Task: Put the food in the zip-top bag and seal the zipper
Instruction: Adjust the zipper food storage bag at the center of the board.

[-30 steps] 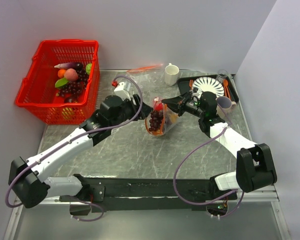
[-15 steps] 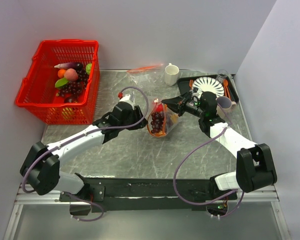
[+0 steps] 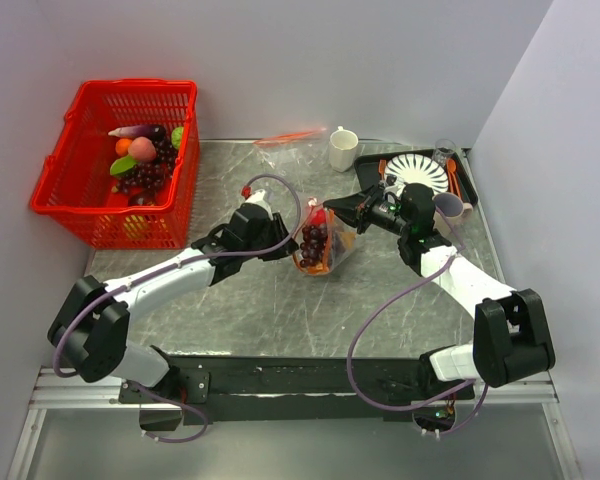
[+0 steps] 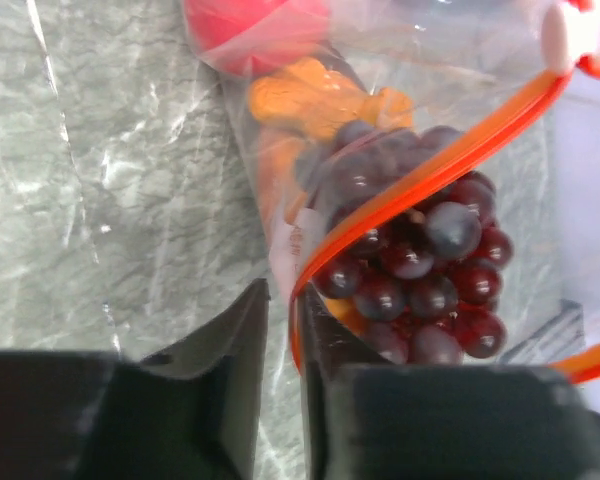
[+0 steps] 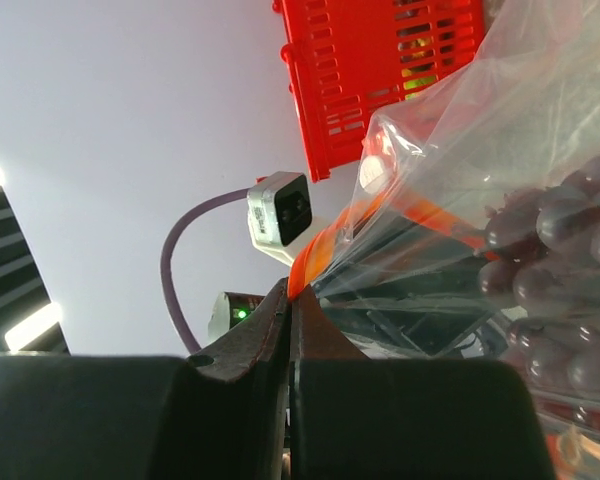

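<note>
The clear zip-top bag hangs above the table centre, holding the dark grape bunch, the orange-brown piece and the red round fruit. My right gripper is shut on the orange-red zipper at the bag's upper right corner and holds the bag up; its closed jaws show in the right wrist view. My left gripper is at the bag's left edge. In the left wrist view its jaws stand slightly apart with the zipper strip running down between them.
A red basket with a peach, an eggplant and other toy food stands at the back left. A second clear bag and a white cup are at the back. A tray with a striped plate and a purple cup is at the right.
My left arm has swung right and down, bringing its gripper to the bag's left edge, jaws astride the zipper. The right gripper and bag have stayed nearly still.
</note>
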Robot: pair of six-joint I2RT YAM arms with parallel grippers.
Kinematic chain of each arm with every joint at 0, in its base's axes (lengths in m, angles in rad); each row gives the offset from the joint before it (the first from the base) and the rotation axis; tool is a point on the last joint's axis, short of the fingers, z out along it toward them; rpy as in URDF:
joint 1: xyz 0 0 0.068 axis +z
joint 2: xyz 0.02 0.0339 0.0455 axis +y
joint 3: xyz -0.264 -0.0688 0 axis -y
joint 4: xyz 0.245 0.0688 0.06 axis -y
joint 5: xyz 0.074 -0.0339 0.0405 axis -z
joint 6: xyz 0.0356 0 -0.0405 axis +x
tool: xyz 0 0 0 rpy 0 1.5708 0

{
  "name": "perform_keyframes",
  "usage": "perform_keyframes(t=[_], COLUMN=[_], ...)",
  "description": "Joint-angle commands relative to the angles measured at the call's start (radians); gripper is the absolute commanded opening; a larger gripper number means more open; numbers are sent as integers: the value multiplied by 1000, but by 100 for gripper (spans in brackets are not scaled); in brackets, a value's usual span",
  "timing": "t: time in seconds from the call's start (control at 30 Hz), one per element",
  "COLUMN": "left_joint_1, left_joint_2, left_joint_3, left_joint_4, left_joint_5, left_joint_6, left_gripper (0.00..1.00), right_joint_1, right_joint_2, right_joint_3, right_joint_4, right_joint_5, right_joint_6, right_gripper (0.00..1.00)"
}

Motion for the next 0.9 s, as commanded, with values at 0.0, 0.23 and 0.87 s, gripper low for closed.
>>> perform_keyframes(t=[0.0,0.23,0.87], left_joint_1=[2,11,137], left_joint_2=[4,-53,-50], left_joint_3=[22,98,605], left_joint_4=[56,-78,-390], left_joint_5=[28,28,285], left_joint_6=[3,29,114], left_gripper=[11,1,1], right_joint_1=[-8,-50,89], right_joint_2=[-47,-38,111], right_joint_3=[21,91,997], right_joint_4=[58,-84,-1427], right_joint_5=[-28,-70,859], right_joint_6=[-11,-141,-1154], right_gripper=[4,4,0])
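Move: The zipper bag's near-left orange rim lies right at the left hand's open fingers, practically at the hand point. From that hand the grapes in the bag are about 4 cm to the right, 3 ahead and 4 lower, and the tomato some 8 cm ahead, 4 right and 4 lower. The right hand already pinches the rim's other side; from it the grapes lie about 1 cm ahead, 3 left and 16 below. Upward, once its fingers have shut on the orange rim, the left hand lifts it by about 18 cm, edging slightly forward and tipping up a little. The right hand keeps its pinch and draws away from the left hand, some 6 cm to the right and a little forward, while its wrist rolls about 60 degrees so the fingers swing from pointing level leftward to pointing steeply down. ##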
